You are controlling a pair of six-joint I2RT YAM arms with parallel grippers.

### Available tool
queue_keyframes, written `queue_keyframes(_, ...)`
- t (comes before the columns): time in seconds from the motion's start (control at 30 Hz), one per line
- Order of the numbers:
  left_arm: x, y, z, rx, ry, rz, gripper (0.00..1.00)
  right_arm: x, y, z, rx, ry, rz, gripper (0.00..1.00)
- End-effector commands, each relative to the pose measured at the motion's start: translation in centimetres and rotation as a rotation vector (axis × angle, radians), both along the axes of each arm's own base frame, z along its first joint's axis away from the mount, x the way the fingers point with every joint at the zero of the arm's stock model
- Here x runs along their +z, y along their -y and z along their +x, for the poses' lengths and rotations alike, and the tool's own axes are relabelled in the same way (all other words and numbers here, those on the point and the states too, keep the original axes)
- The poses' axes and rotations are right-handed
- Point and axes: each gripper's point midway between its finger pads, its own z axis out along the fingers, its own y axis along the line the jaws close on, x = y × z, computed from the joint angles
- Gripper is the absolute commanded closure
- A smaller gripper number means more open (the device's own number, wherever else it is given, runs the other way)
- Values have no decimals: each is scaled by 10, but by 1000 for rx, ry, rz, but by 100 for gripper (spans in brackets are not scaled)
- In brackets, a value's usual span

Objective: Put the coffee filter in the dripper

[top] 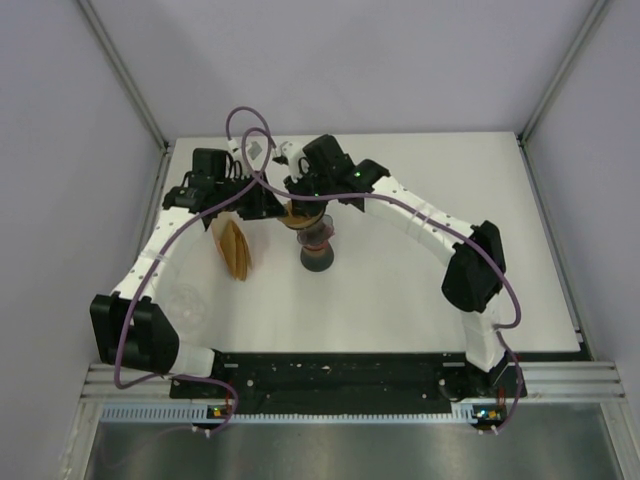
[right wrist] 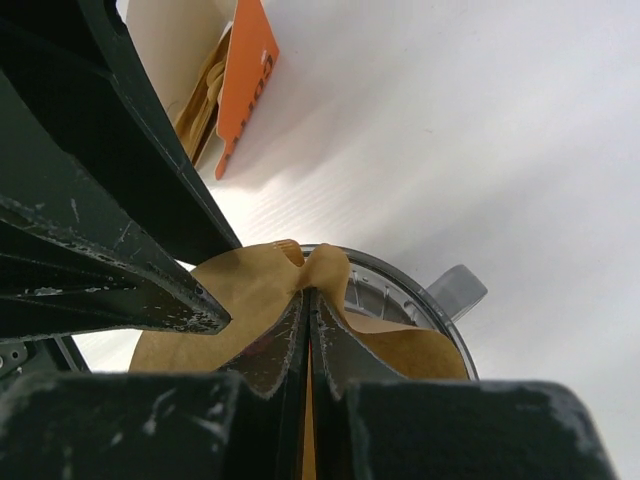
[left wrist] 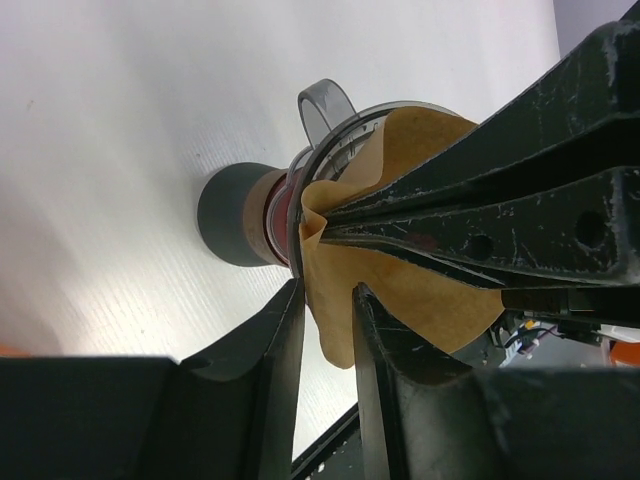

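The brown paper coffee filter is spread over the mouth of the dripper, a clear cone with a handle on a dark base. My right gripper is shut on a fold of the coffee filter just above the dripper's rim. My left gripper stands open around the filter's lower edge; the paper rests against one finger, with a gap to the other. In the top view both grippers meet over the dripper at the table's middle back.
A pack of spare brown filters with an orange label lies on the table just left of the dripper. Grey walls and metal rails enclose the white table.
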Motion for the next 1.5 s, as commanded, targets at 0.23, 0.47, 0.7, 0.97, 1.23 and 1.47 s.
queue_keyframes(0.23,23,11,3,-66,118,15,65,49,12,-12,-22,81,71,100)
queue_keyframes(0.47,32,12,5,-70,136,10,59,59,21,-17,-21,119,70,100)
queue_keyframes(0.7,40,10,5,-64,157,19,55,77,22,-23,-8,140,104,100)
queue_keyframes(0.97,53,5,9,-47,187,38,49,108,26,-38,33,201,144,100)
queue_keyframes(1.23,87,-47,32,118,250,32,35,118,6,-100,264,377,89,94)
queue_keyframes(1.47,91,-125,42,321,252,48,29,49,-23,-143,503,477,-108,74)
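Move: Just to the right of the left fingertips, about 4 cm off, 1 cm ahead and 5 cm below, is the middle of the coffee filter in its dripper; from the right hand the filter's middle is about 4 cm right, level ahead and 3 cm down. The server under the dripper lies some 16 cm below the left hand, 4 cm right and 1 cm ahead. The filter packet is roughly 15 cm to the left hand's left, 1 cm ahead, 20 cm down. Drawing its still-shut fingertips up out of the filter's mouth, the right hand eases up and to its right, then sweeps back about 14 cm, clear of the dripper, turning counter-clockwise and starting to open late. The left fingers, straddling the filter's left edge, spread wide, lift free slowly, then swing about 10 cm left, up and forward away from it. ##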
